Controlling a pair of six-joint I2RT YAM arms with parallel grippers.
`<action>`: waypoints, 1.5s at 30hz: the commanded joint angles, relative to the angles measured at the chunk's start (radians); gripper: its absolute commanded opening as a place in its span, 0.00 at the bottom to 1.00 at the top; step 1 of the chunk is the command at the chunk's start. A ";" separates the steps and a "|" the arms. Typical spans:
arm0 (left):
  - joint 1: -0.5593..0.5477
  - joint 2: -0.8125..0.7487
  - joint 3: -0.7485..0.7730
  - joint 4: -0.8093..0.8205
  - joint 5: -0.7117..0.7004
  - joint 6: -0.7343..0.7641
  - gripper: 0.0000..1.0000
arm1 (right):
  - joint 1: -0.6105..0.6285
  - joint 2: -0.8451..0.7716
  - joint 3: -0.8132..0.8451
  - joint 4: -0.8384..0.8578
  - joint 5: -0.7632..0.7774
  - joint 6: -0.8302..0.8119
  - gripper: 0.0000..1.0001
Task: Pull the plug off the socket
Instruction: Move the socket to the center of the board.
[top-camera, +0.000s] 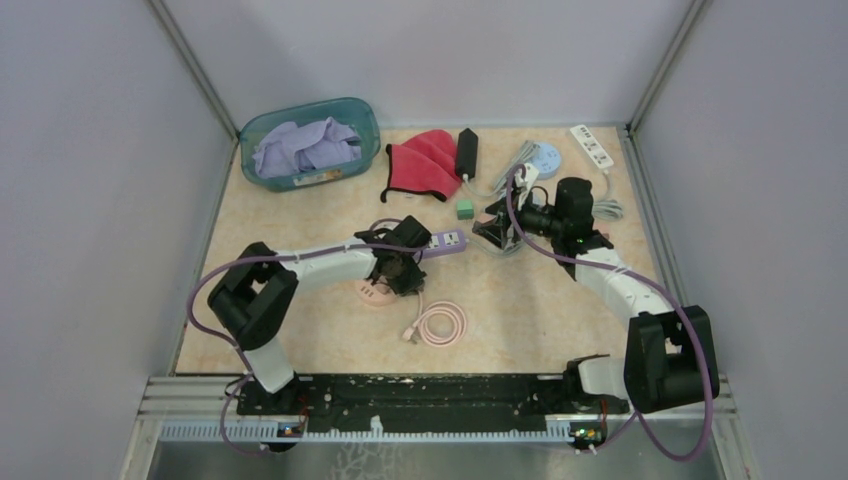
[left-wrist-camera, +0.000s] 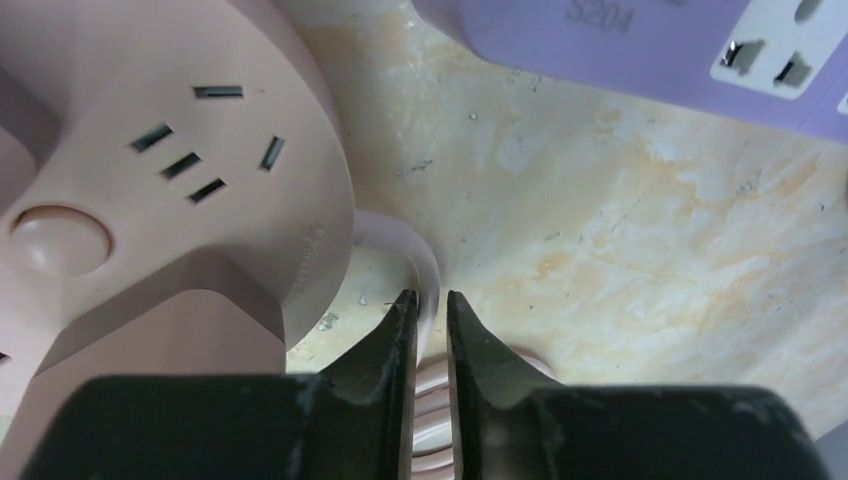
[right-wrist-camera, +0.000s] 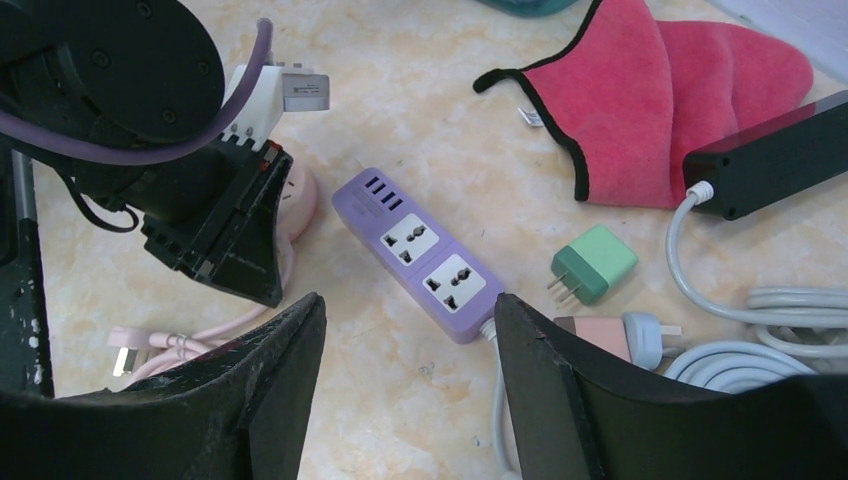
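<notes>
A green plug (right-wrist-camera: 595, 262) (top-camera: 464, 209) lies loose on the table, its prongs pointing at the purple power strip (right-wrist-camera: 420, 250) (top-camera: 447, 241) but apart from it. The strip's outlets are empty. My left gripper (left-wrist-camera: 425, 300) (top-camera: 400, 275) is low beside the round pink socket (left-wrist-camera: 180, 160) (top-camera: 370, 293), slightly open at its pink cord. A pink block-shaped plug sits in the pink socket. My right gripper (right-wrist-camera: 408, 305) (top-camera: 497, 235) hovers open just right of the purple strip's end, with nothing between its fingers.
The pink cord's coil (top-camera: 442, 325) and its own plug (right-wrist-camera: 125, 360) lie near the front. A pink-and-blue plug (right-wrist-camera: 625, 337) with grey cables (right-wrist-camera: 760, 330) lies at right. At the back are a bin of cloth (top-camera: 310, 145), a red cloth (top-camera: 425, 160), a black strip (top-camera: 466, 152) and a white strip (top-camera: 591, 146).
</notes>
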 joint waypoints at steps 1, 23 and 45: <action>-0.027 -0.013 0.026 0.022 0.018 -0.018 0.25 | -0.013 -0.045 0.041 0.028 -0.021 -0.021 0.63; -0.101 -0.278 -0.016 0.144 -0.110 0.417 0.62 | -0.021 -0.045 0.052 0.006 -0.023 -0.030 0.63; -0.067 -0.627 -0.324 0.363 -0.501 1.047 0.94 | -0.021 -0.038 0.044 0.018 -0.032 -0.026 0.63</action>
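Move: The pink round socket with its two plugs lies about 7 cm to the left of the left gripper, level with it ahead and in height; the gripper's fingertips are down at its cord. From this gripper the purple socket is some 9 cm ahead and 3 cm to the right, and the coiled pink cord about 7 cm back and 5 cm right. From the right gripper, the pink socket lies roughly 20 cm left, 8 cm back and 17 cm below. Open the left gripper from nearly shut to wide, freeing the pink cord, and lift it about 14 cm, first easing some 3 cm right, then sweeping about 10 cm left to finish high over the pink socket. As it rises, swing the fingers up from pointing down to mostly forward and turn the hand clockwise, some 60 degrees in all. ##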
